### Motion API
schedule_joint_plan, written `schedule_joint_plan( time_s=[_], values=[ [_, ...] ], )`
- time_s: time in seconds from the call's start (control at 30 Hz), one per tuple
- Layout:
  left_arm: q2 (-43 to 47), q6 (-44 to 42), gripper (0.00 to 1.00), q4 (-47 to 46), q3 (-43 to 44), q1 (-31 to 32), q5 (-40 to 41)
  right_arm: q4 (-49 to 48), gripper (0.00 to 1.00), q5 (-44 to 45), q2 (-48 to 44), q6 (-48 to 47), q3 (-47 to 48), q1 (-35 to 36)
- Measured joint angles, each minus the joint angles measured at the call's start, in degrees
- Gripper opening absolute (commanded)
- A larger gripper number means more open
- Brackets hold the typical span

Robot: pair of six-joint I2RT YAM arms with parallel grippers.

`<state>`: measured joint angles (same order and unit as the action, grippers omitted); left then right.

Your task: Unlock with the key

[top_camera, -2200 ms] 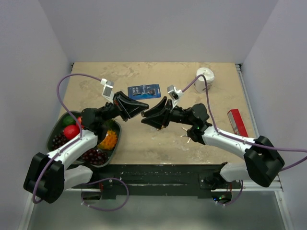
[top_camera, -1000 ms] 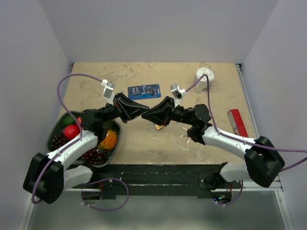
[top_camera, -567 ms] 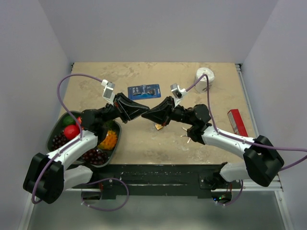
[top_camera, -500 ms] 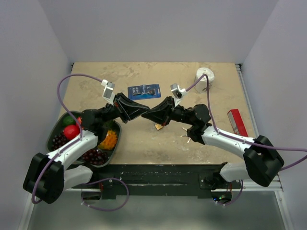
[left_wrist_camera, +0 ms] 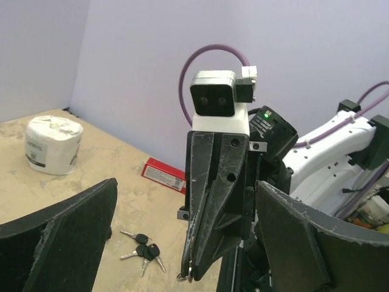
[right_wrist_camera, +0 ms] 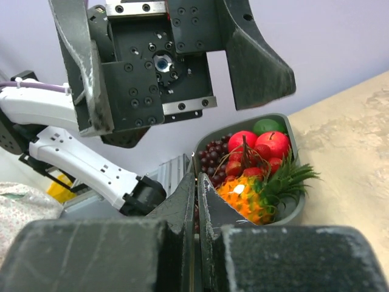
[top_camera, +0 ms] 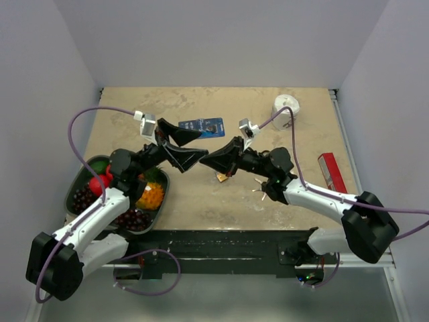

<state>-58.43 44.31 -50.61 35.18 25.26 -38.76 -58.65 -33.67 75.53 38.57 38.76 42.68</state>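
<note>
The key [top_camera: 260, 188], a small bunch of silver keys with black heads, lies on the table under my right forearm, held by neither gripper. The left wrist view shows the key [left_wrist_camera: 143, 244] on the tabletop. My right gripper [top_camera: 202, 159] is shut, pinching a tiny silver key on a ring [left_wrist_camera: 188, 277] at its very tip. In its own view the right gripper [right_wrist_camera: 196, 179] has its jaws pressed together, a thin metal sliver between them. My left gripper [top_camera: 203, 142] is open, its fingers [left_wrist_camera: 73, 237] spread either side of the right gripper's tip without touching it.
A small brass padlock [top_camera: 221, 178] lies below the right gripper. A blue card pack [top_camera: 201, 127] lies behind the grippers. A grey bowl [top_camera: 76, 185] of fake fruit stands at the left. A paper roll [top_camera: 287, 107] and a red box [top_camera: 332, 171] are at the right.
My left gripper has gone from shut to wide open. The right gripper has shut at the same spot with the tiny key.
</note>
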Motion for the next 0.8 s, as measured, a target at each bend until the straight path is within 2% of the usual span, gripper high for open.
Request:
schedule_joint_plan(
  time_s=[0.2,0.33,0.43,0.47,0.57,0.8],
  values=[
    [2.84,-3.02,0.99,7.43,0.26,-0.02,7.8,4.15,0.0,0.98,-2.29,-1.2,-0.39,-2.34],
    [3.67,-4.63,0.88,11.72,0.24,-0.11,12.2,7.41,0.0,1.16,-4.74,-1.66,-1.53,-8.28],
    [3.02,-6.69,0.81,18.75,1.4,-0.07,15.58,12.7,0.0,2.69,-7.19,-3.43,-1.62,-13.0],
    [2.45,-7.17,0.75,21.05,2.08,0.17,16.72,15.02,0.0,3.72,-8.26,-4.48,-1.62,-14.12],
    [-1.4,-8.0,0.71,29.09,5.4,1.95,21.53,22.18,0.0,7.67,-11.54,-8.41,-1.36,-15.23],
    [-14.84,-5.49,0.73,47.08,12.09,10.49,35.32,33.29,0.0,16.48,-19.85,-15.63,-1.07,-15.21]
  ],
)
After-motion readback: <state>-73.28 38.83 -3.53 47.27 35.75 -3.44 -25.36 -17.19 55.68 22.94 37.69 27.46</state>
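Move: The brass padlock lies about 12 cm ahead of the empty left hand, 6 cm to its right and roughly 30 cm below. Relative to that padlock, the black padlock is some 15 cm right and 7 cm farther out; the bunch of keys is about 17 cm right and 5 cm nearer. From the right hand, already holding the small key, the brass padlock is some 13 cm ahead, 6 cm right and 26 cm down. Forward about 8 cm, then steeply down some 17 cm, the open left hand heads for the brass padlock, turning counter-clockwise and tipping its fingers below level as they narrow to about three quarters open. Meanwhile the right hand swings right and forward away from it, turning clockwise some 35 degrees, and keeps the key pinched. ##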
